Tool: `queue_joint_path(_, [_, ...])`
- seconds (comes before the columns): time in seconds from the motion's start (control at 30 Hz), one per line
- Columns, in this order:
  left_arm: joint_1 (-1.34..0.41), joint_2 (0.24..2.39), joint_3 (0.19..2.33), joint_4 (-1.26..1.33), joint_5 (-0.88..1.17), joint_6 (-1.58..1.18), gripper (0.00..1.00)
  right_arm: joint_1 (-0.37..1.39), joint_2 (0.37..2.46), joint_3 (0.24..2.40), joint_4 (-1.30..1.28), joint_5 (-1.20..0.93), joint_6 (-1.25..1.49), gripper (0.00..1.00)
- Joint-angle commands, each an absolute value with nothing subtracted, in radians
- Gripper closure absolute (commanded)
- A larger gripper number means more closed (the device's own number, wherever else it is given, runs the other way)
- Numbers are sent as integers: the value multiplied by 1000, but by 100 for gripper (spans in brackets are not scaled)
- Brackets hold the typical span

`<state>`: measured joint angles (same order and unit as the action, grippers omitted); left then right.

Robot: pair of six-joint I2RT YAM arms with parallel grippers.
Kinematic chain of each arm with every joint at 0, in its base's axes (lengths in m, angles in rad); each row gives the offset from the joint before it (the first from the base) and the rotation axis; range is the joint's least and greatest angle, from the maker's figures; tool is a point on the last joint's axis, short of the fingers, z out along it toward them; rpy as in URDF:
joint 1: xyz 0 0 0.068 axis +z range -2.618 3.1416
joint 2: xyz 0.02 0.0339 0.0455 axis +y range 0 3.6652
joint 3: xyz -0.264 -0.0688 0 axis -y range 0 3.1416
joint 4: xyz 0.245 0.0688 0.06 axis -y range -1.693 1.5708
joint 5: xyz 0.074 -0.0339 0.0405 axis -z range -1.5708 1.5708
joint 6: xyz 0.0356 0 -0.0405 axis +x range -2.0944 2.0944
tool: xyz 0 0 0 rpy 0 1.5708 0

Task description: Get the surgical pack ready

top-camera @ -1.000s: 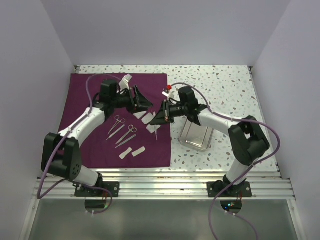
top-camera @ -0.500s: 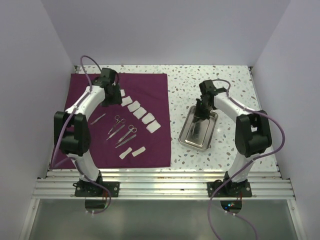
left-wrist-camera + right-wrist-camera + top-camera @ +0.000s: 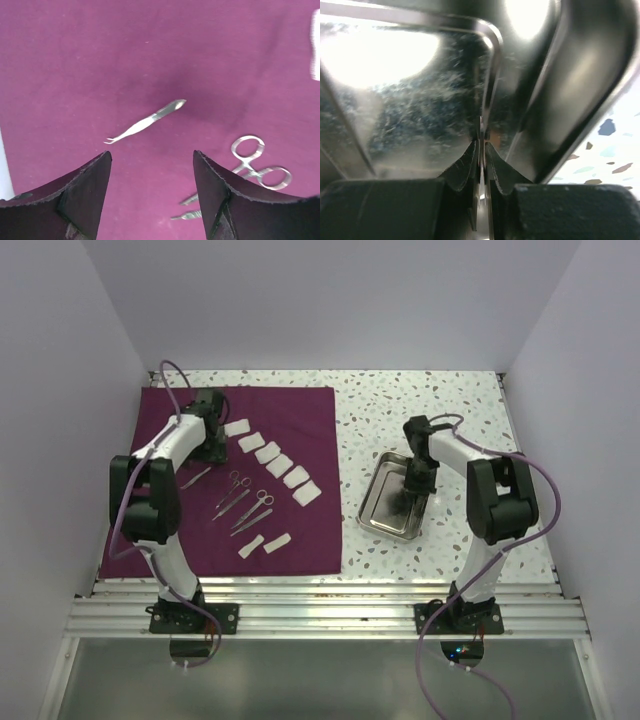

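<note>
The maroon cloth [image 3: 300, 420] lies flat on the left of the table. On it are tweezers [image 3: 195, 477], two scissors [image 3: 245, 502] and a diagonal row of white gauze pads [image 3: 272, 455]. My left gripper [image 3: 208, 452] hovers open over the cloth's far left. In its wrist view the tweezers [image 3: 145, 122] lie just beyond the open left gripper [image 3: 151, 152], and scissor handles [image 3: 255, 165] show on the right. The steel tray [image 3: 385, 505] rests on the speckled table. My right gripper [image 3: 413, 485] stands inside it near its right side, shut on a thin metal instrument [image 3: 487, 75], as the right gripper [image 3: 483, 142] shows in its wrist view.
Two more gauze pads [image 3: 265, 543] lie near the cloth's front edge. White walls close in the table on three sides. The arm bases stand on a metal rail [image 3: 320, 610] at the near edge.
The tray has stayed lying flat. My left arm swung from the cloth's middle to its far left and its gripper opened wider.
</note>
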<state>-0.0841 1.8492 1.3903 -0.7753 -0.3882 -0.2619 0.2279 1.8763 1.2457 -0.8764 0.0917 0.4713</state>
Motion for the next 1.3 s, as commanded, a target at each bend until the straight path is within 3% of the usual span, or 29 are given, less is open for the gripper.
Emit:
queue_joint_path(0.0, [-72,1893,1374,-767,-454,-229,30,212,1870,1261,-888,133,449,90])
queue_joint_path(0.2, [-49,1891,1355,-752,-459,-215,32,207,1884,1272,-893,149,457,85])
queue_joint_path(0.53, [-21,1858,1304,-715,-462,-169,29,204,1864,1368,-928,95,457,54])
queue_joint_path(0.77, [-18,1885,1293,-660,-430,-115,35,207,1804,1448,-957,2,436,52])
queue_joint_path(1.0, [-2,1930,1312,-660,-367,-107,52,210,1744,1433,-940,-34,422,52])
queue_joint_path(1.27, [51,1945,1325,-655,-288,-95,52,213,1733,1413,-925,-57,422,53])
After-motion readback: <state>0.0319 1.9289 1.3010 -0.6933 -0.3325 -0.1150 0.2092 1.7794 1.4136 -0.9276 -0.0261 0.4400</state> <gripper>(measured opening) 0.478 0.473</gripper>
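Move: For the left hand, the tweezers on the cloth lie about 4 cm to its left, 2 cm back and 7 cm below. On that same cloth the small scissors sit some 6 cm to its right and 5 cm back, the scalpel about 5 cm right and 9 cm back, and the nearest gauze pad 7 cm right and 11 cm ahead. The right hand, still holding a flat metal instrument low in the tray, has the tray's middle about 6 cm to its left and 2 cm back, just below. The left hand sinks about 5 cm while shifting some 4 cm left and a couple of centimetres back towards the tweezers, its wrist tipping slightly, and its wide-open fingers close part way above them without a grip to be seen yet. Meanwhile the right hand stays low and opens its fingers to let go of the flat instrument at the right side of the tray floor, then rises about 7 cm, drifting some 4 cm forward and a little left, with the fingers staying half open and the wrist tilting some 10–15 degrees. ##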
